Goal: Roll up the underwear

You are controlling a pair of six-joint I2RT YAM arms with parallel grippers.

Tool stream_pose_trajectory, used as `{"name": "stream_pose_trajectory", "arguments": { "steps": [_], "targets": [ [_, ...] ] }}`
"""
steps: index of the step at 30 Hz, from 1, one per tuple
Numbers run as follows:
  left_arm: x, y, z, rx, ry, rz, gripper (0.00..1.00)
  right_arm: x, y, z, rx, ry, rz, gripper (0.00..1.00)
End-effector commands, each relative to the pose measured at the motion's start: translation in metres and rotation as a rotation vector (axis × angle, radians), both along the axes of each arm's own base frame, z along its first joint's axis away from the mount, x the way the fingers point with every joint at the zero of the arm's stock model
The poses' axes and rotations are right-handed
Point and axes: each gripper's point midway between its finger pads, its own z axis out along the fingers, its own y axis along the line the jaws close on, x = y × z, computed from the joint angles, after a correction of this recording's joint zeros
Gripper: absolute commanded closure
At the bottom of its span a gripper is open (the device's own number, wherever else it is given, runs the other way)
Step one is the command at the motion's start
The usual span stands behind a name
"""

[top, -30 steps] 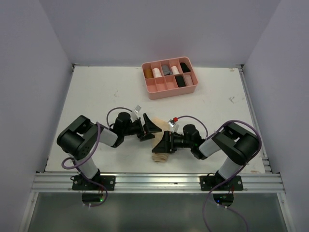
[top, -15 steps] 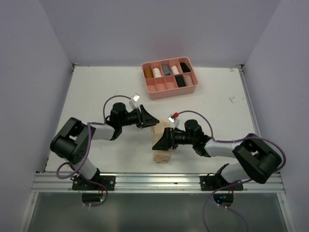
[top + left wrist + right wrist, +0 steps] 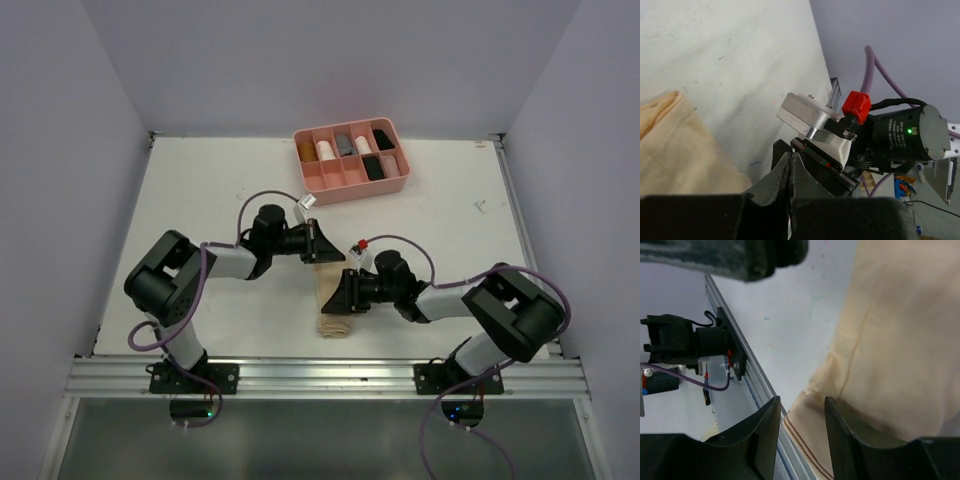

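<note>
A pale tan underwear [image 3: 328, 318] lies flat on the white table between my two grippers. It fills the right side of the right wrist view [image 3: 900, 340] and shows at the left of the left wrist view [image 3: 680, 150]. My left gripper [image 3: 326, 248] sits at the cloth's far end with its fingertips pressed together [image 3: 791, 155]; no cloth shows between them. My right gripper [image 3: 338, 298] is low over the cloth's left edge, jaws partly apart [image 3: 801, 402], with the hemmed corner under the gap. The black and pink underwear are in the tray at the back.
A rigid pink divided tray [image 3: 345, 190] with several rolled items stands at the back, right of centre. An aluminium rail [image 3: 320, 375] runs along the table's near edge, close to the cloth's near end. Grey walls close in both sides.
My left gripper has moved right, to the far end of the tan underwear, and has gone from open to shut. My right gripper's jaws have narrowed over the cloth's edge.
</note>
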Motion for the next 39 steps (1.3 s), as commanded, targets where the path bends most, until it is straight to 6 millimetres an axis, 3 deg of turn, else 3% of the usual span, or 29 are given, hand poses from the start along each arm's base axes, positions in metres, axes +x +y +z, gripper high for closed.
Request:
{"name": "stream_pose_trajectory", "arguments": {
  "steps": [1,6,10,13,16,17,18,20,21,22,23,24,27,29,32,34,35,39],
  "targets": [
    [0.007,0.004,-0.035,0.099,0.063,0.038,1.0,0.015,0.007,-0.003,0.018,-0.032,-0.047,0.56],
    [0.008,0.023,-0.09,0.214,0.183,0.091,1.0,0.007,0.002,-0.026,-0.006,0.039,-0.061,0.64],
    [0.021,0.031,-0.109,0.247,0.197,0.099,1.0,0.0,-0.004,-0.039,-0.027,0.081,-0.067,0.67],
    [0.033,0.035,-0.11,0.243,0.184,0.1,1.0,-0.002,-0.006,-0.049,-0.049,0.103,-0.069,0.73],
    [0.037,0.026,-0.085,0.16,0.123,0.04,0.96,0.001,0.003,-0.04,-0.014,0.108,-0.052,0.78],
    [0.037,0.023,-0.073,0.129,0.1,0.025,0.9,0.001,0.005,-0.035,0.0,0.105,-0.044,0.78],
    [0.036,0.019,-0.047,0.066,0.03,0.001,0.86,0.005,0.007,-0.027,0.015,0.096,-0.045,0.77],
    [0.034,0.016,-0.016,-0.002,-0.022,-0.023,0.75,0.012,0.015,0.0,0.05,0.053,-0.034,0.77],
    [0.032,0.015,0.012,-0.041,-0.086,-0.041,0.7,0.015,0.017,0.011,0.06,0.027,-0.036,0.77],
    [0.032,0.017,0.025,-0.055,-0.126,-0.043,0.65,0.014,0.013,0.011,0.027,0.043,-0.038,0.76],
    [0.033,0.02,0.038,-0.066,-0.164,-0.038,0.55,0.021,0.018,0.041,0.063,-0.018,-0.036,0.76],
    [0.032,0.024,0.061,-0.074,-0.212,-0.032,0.51,0.022,0.017,0.047,0.05,-0.051,-0.032,0.76],
    [0.04,0.043,0.092,-0.007,-0.349,-0.009,0.42,0.02,0.008,0.069,0.01,-0.092,-0.032,0.75],
    [0.049,0.058,0.099,0.091,-0.55,-0.021,0.39,0.015,-0.001,0.06,-0.063,-0.063,-0.024,0.75],
    [0.035,0.077,0.094,0.303,-0.788,-0.119,0.38,0.005,-0.013,0.036,-0.155,-0.036,0.005,0.75],
    [0.016,0.094,0.082,0.412,-0.95,-0.225,0.39,0.0,-0.018,0.02,-0.205,-0.005,0.024,0.75],
    [-0.003,0.103,0.07,0.469,-0.962,-0.272,0.39,-0.001,-0.019,0.011,-0.23,0.01,0.038,0.75],
    [-0.054,0.115,0.045,0.541,-1.229,-0.462,0.41,0.001,-0.019,-0.005,-0.262,0.02,0.043,0.76]
  ]
}}
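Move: The underwear lies folded into a long strip, its middle roughly 7 cm back from the left hand, about 1 cm to its left and some 11 cm below, with the strip's far end almost under that hand. The pink organizer box stands about 23 cm ahead of the left hand, 4 cm to its right and 8 cm below. From the right hand the underwear's middle is about 3 cm ahead, straight in line sideways and some 4 cm down. The left hand, fingers shut, sinks some 11 cm to cloth height at the far part of the underwear, draws slightly left and then forward, and opens to over half as it rises steeply more than 20 cm and swings left away from the strip, rolling about 60 degrees clockwise as seen along its fingers and dipping a little with a pull back at the very end. Meanwhile the right hand lowers about 4 cm towards the near half while its fingers close to half their gap, climbs some 12 cm, then comes back down 7 cm over the same half with that narrower gap kept. ##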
